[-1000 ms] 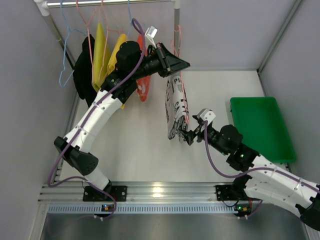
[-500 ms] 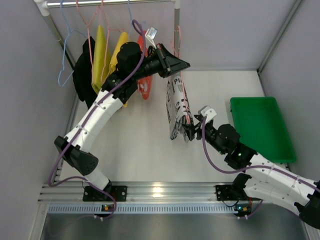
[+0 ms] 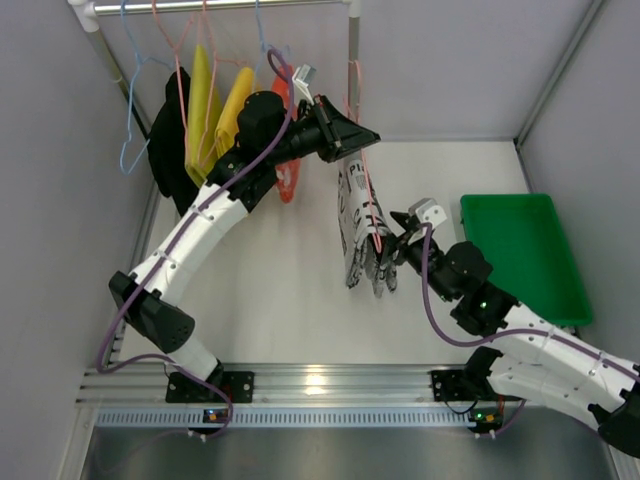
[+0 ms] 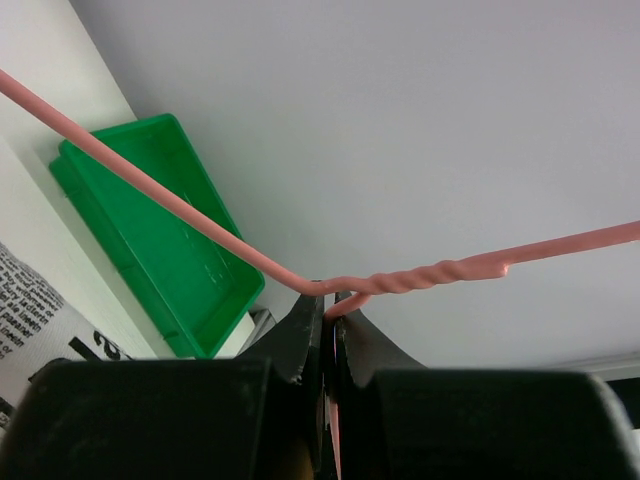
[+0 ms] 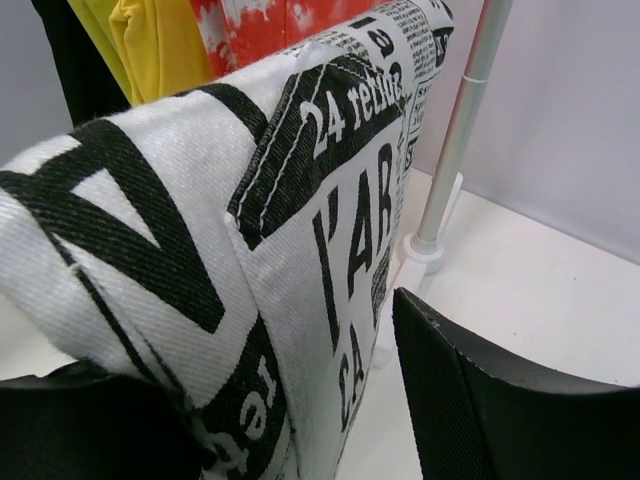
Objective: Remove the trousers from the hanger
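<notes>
The trousers (image 3: 358,222), white with black letters, hang from the pink hanger (image 3: 371,210), which is off the rail. My left gripper (image 3: 348,135) holds the hanger from the side. In the left wrist view this gripper (image 4: 331,302) is shut on the pink hanger wire (image 4: 200,222) just below its twisted neck. My right gripper (image 3: 385,266) is at the lower end of the trousers. In the right wrist view the trousers (image 5: 290,230) are between the fingers of the right gripper (image 5: 270,380). The cloth lies against the left finger, and a gap shows before the right finger (image 5: 480,400), so the gripper is open.
A green tray (image 3: 520,255) lies on the table at the right. The rail (image 3: 220,6) at the back carries yellow garments (image 3: 205,105), a red-orange one (image 3: 288,180), a black one (image 3: 168,140) and light blue hangers (image 3: 128,150). The rack post (image 5: 455,150) stands just behind the trousers.
My right gripper has moved in around the lower end of the trousers and its fingers have narrowed. The trousers have swung slightly to the right. The left gripper still holds the hanger.
</notes>
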You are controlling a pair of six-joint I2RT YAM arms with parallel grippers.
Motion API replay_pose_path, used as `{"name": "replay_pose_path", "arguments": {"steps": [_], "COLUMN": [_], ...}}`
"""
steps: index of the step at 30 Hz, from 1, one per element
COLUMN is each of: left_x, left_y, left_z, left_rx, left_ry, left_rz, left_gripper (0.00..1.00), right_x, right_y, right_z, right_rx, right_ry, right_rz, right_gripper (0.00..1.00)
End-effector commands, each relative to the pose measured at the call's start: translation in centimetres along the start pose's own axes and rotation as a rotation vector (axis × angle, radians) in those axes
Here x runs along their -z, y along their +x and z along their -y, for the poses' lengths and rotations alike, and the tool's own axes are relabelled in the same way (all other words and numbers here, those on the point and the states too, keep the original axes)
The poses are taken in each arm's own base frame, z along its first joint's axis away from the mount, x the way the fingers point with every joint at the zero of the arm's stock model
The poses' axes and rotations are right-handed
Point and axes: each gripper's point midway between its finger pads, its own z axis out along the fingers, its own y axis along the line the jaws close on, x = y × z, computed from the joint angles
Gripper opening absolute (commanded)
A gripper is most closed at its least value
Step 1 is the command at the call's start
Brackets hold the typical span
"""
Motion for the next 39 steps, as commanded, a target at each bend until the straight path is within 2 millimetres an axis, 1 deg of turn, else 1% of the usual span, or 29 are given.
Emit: {"name": "replay_pose_path", "arguments": {"steps": [1, 2, 8, 11, 12, 14, 17, 18, 20, 21, 22, 23, 24, 25, 26, 27, 28, 29, 31, 32, 34, 35, 36, 37, 38, 39], "left_x": [2.9, 2.8, 2.7, 2.6, 2.7, 2.7, 2.6, 2.5, 2.5, 2.5, 2.4, 2.5, 2.5, 2.4, 2.4, 2.4, 2.3, 2.3, 2.2, 2.2, 2.2, 2.2, 2.3, 2.4, 2.4, 2.4], "left_y": [-1.1, -0.9, -0.7, -0.5, -0.5, -0.3, -0.2, -0.1, 0.1, 0.2, 0.5, 0.6, 0.7, 1.0, 1.1, 1.3, 1.6, 1.8, 2.4, 2.7, 3.6, 3.8, 3.9, 4.3, 4.6, 4.6], "left_z": [6.9, 6.5, 5.8, 5.5, 5.5, 5.2, 5.2, 5.2, 4.9, 4.7, 4.3, 4.1, 3.8, 3.2, 2.7, 2.2, 1.6, 1.0, -0.3, -0.7, -1.9, -2.5, -2.7, -3.6, -4.2, -4.3], "left_rx": [-0.074, -0.069, -0.061, -0.054, -0.054, -0.045, -0.04, -0.038, -0.039, -0.041, -0.039, -0.049, -0.054, -0.058, -0.078, -0.087, -0.095, -0.117, -0.123, -0.144, -0.148, -0.157, -0.163, -0.165, -0.163, -0.169], "left_ry": [0.188, 0.182, 0.168, 0.162, 0.163, 0.157, 0.158, 0.16, 0.155, 0.153, 0.145, 0.142, 0.136, 0.124, 0.105, 0.091, 0.076, 0.063, 0.034, 0.026, -0.004, -0.016, -0.02, -0.041, -0.055, -0.059], "left_rz": [0.054, 0.048, 0.044, 0.039, 0.04, 0.036, 0.033, 0.027, 0.022, 0.019, 0.012, 0.008, 0.005, -0.002, -0.006, -0.011, -0.019, -0.025, -0.044, -0.053, -0.077, -0.082, -0.083, -0.092, -0.1, -0.1], "left_gripper": [0.0, 0.0, 0.0, 0.0, 0.0, 0.0, 0.0, 0.0, 0.0, 0.0, 0.0, 0.0, 0.0, 0.0, 0.0, 0.0, 0.0, 0.0, 0.0, 0.0, 0.0, 0.0, 0.0, 0.0, 0.0, 0.0], "right_x": [-0.2, -0.1, 0.4, 0.5, 0.5, 0.5, 0.3, 0.2, 0.2, 0.3, 0.2, 0.3, 0.4, 0.5, 0.9, 0.9, 1.2, 1.7, 2.3, 3.0, 3.6, 4.3, 4.6, 5.4, 5.9, 6.1], "right_y": [-7.0, -7.4, -9.9, -10.8, -10.9, -11.0, -10.9, -11.0, -11.3, -11.6, -11.7, -12.6, -12.8, -13.4, -14.9, -15.2, -16.0, -18.1, -19.5, -21.3, -22.6, -24.0, -24.6, -25.6, -26.3, -26.6], "right_z": [0.5, 0.6, 1.0, 1.2, 1.1, 1.1, 1.3, 1.4, 1.4, 1.5, 1.5, 1.8, 1.9, 2.0, 2.2, 2.2, 2.4, 2.5, 2.4, 2.5, 2.7, 2.9, 3.0, 3.2, 3.4, 3.6], "right_rx": [-0.037, -0.038, -0.039, -0.032, -0.029, -0.021, -0.009, -0.009, -0.01, -0.011, -0.014, -0.021, -0.022, -0.036, -0.049, -0.055, -0.081, -0.103, -0.128, -0.142, -0.15, -0.156, -0.157, -0.161, -0.165, -0.168], "right_ry": [0.024, 0.026, 0.037, 0.041, 0.039, 0.039, 0.048, 0.053, 0.055, 0.057, 0.057, 0.069, 0.071, 0.072, 0.077, 0.076, 0.075, 0.073, 0.056, 0.049, 0.05, 0.051, 0.048, 0.051, 0.054, 0.058], "right_rz": [0.205, 0.215, 0.276, 0.295, 0.298, 0.303, 0.299, 0.3, 0.302, 0.307, 0.305, 0.319, 0.313, 0.319, 0.343, 0.336, 0.347, 0.379, 0.389, 0.424, 0.436, 0.464, 0.473, 0.494, 0.509, 0.515], "right_gripper": [0.64, 0.63, 0.57, 0.53, 0.5, 0.47, 0.36, 0.31, 0.24, 0.16, 0.11, 0.06, 0.0, 0.0, 0.0, 0.0, 0.0, 0.0, 0.0, 0.0, 0.0, 0.0, 0.0, 0.0, 0.0, 0.0]}}
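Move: The white printed trousers hang partly between the right hand's open fingers; their middle is about 5 cm ahead and 5 cm to the left, roughly level. The pink hanger's middle is some 8 cm ahead, 6 cm left and 9 cm above, and the red trousers on the rack some 24 cm ahead, 23 cm left and 10 cm higher. From the left hand, already holding that hanger, the printed trousers' middle lies about 17 cm below, 5 cm back and 3 cm right. Upward goes the right hand, slowly for the first 4 cm or so while its fingers close and pinch the near edge of the printed trousers, then quickly, pulling the cloth up to about 16 cm in all and ending slightly right and back. The left hand keeps its grip on the hanger's neck and sinks about 5 cm, easing back a little. ##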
